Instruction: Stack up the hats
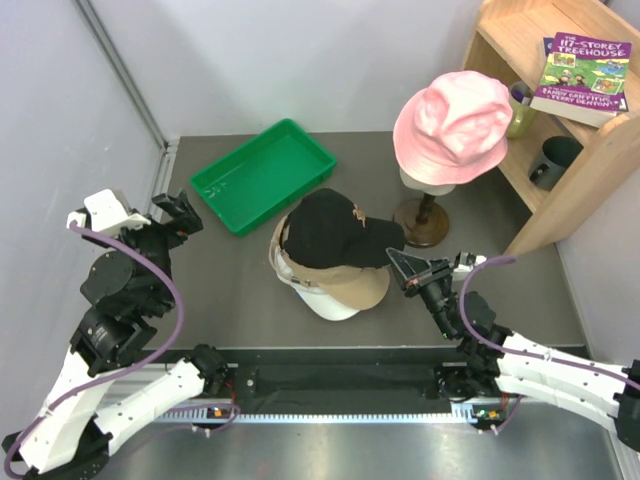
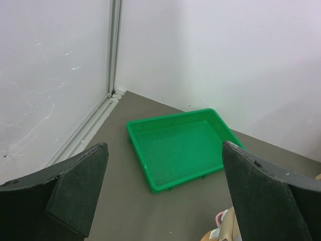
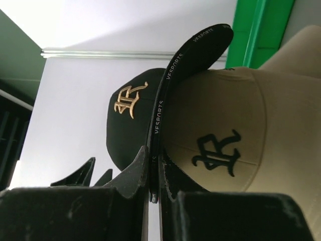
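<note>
In the middle of the table a black cap [image 1: 325, 228] lies on a tan cap [image 1: 350, 288], which lies on a white cap [image 1: 330, 303]. My right gripper [image 1: 402, 262] is shut on the black cap's peak, just right of the pile. In the right wrist view the thin peak [image 3: 195, 50] runs between my closed fingers [image 3: 154, 170], with the tan cap [image 3: 241, 125] under it. A pink hat [image 1: 452, 118] sits on a cream head at the back right. My left gripper [image 1: 180, 212] stands open and holds nothing, at the far left beside the green tray.
A green tray [image 1: 262, 172] lies at the back left, also ahead of the left gripper [image 2: 165, 191] as the green tray [image 2: 175, 150]. The head's wooden stand [image 1: 425, 215] is right of the pile. A wooden shelf [image 1: 590, 150] with a book and mugs fills the right corner.
</note>
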Motion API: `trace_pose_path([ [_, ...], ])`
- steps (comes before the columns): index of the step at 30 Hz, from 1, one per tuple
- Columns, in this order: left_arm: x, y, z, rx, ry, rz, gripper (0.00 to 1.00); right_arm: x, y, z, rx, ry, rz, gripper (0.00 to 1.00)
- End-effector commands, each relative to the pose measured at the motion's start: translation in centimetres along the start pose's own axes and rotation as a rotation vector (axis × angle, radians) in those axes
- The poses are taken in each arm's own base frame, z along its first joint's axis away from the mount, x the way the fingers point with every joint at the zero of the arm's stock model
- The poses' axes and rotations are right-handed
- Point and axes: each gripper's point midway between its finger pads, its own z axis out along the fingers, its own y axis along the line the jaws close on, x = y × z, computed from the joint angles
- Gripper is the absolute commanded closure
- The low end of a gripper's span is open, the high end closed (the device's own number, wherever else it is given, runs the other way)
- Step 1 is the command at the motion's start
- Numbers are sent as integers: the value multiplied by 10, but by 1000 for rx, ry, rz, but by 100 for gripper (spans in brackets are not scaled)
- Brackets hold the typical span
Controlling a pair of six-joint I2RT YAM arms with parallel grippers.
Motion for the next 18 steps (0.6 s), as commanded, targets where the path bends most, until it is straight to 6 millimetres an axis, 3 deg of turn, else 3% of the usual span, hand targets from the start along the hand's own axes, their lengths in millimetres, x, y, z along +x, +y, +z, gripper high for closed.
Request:
trace_pose_path([
  [1, -16, 0, -1, 2, -37, -50, 1, -2, -22, -9, 25, -2, 52, 100],
  [4, -2, -19, 2, 75, -8, -39, 1, 1, -35, -12, 46, 14, 36, 100],
  [6, 10, -53, 1, 231, 28, -45, 1, 3, -44, -13, 59, 27, 28, 100],
  [7, 23, -72, 2, 304, 62, -27, 1, 2, -38, -14, 30, 27, 53, 100],
  [9, 40, -117, -11, 529, 124, -39, 1, -1, -56, -20, 53, 25, 60, 100],
  [12, 83, -162, -24, 722, 270, -34, 1, -6, -69, -25, 75, 12, 80, 100],
  [13, 108, -172, -23, 739, 339, -3, 1, -6, -70, -26, 75, 13, 80, 100],
  [16, 156, -186, -25, 796, 509, 2, 1, -8, -76, -27, 87, 7, 72, 100],
  [18, 165, -179, -10, 754, 532, -46, 2, -9, -76, -28, 84, 4, 74, 100],
])
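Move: The black cap's crown, on top of the stack, lies about 25 cm to the left hand's right, some 6 cm farther out and roughly 18 cm below. The tan cap beneath is about 26 cm right, 3 ahead and 22 down; the empty green tray about 11 right, 25 ahead and 41 down. From the right hand, already pinching the brim, the crown is about 13 cm left, 6 ahead and level; the tan cap is some 12 left, 3 ahead and 4 lower. Sweeping right and speeding up, the left hand swings some 19 cm towards the back of the black cap, easing about 6 cm forward and dropping 8 cm late on, wide open, while turning about 40 degrees clockwise and tipping down. The right hand keeps its pinch on the brim, sinking 2–3 cm, then rising about 1 cm with a slight roll. ##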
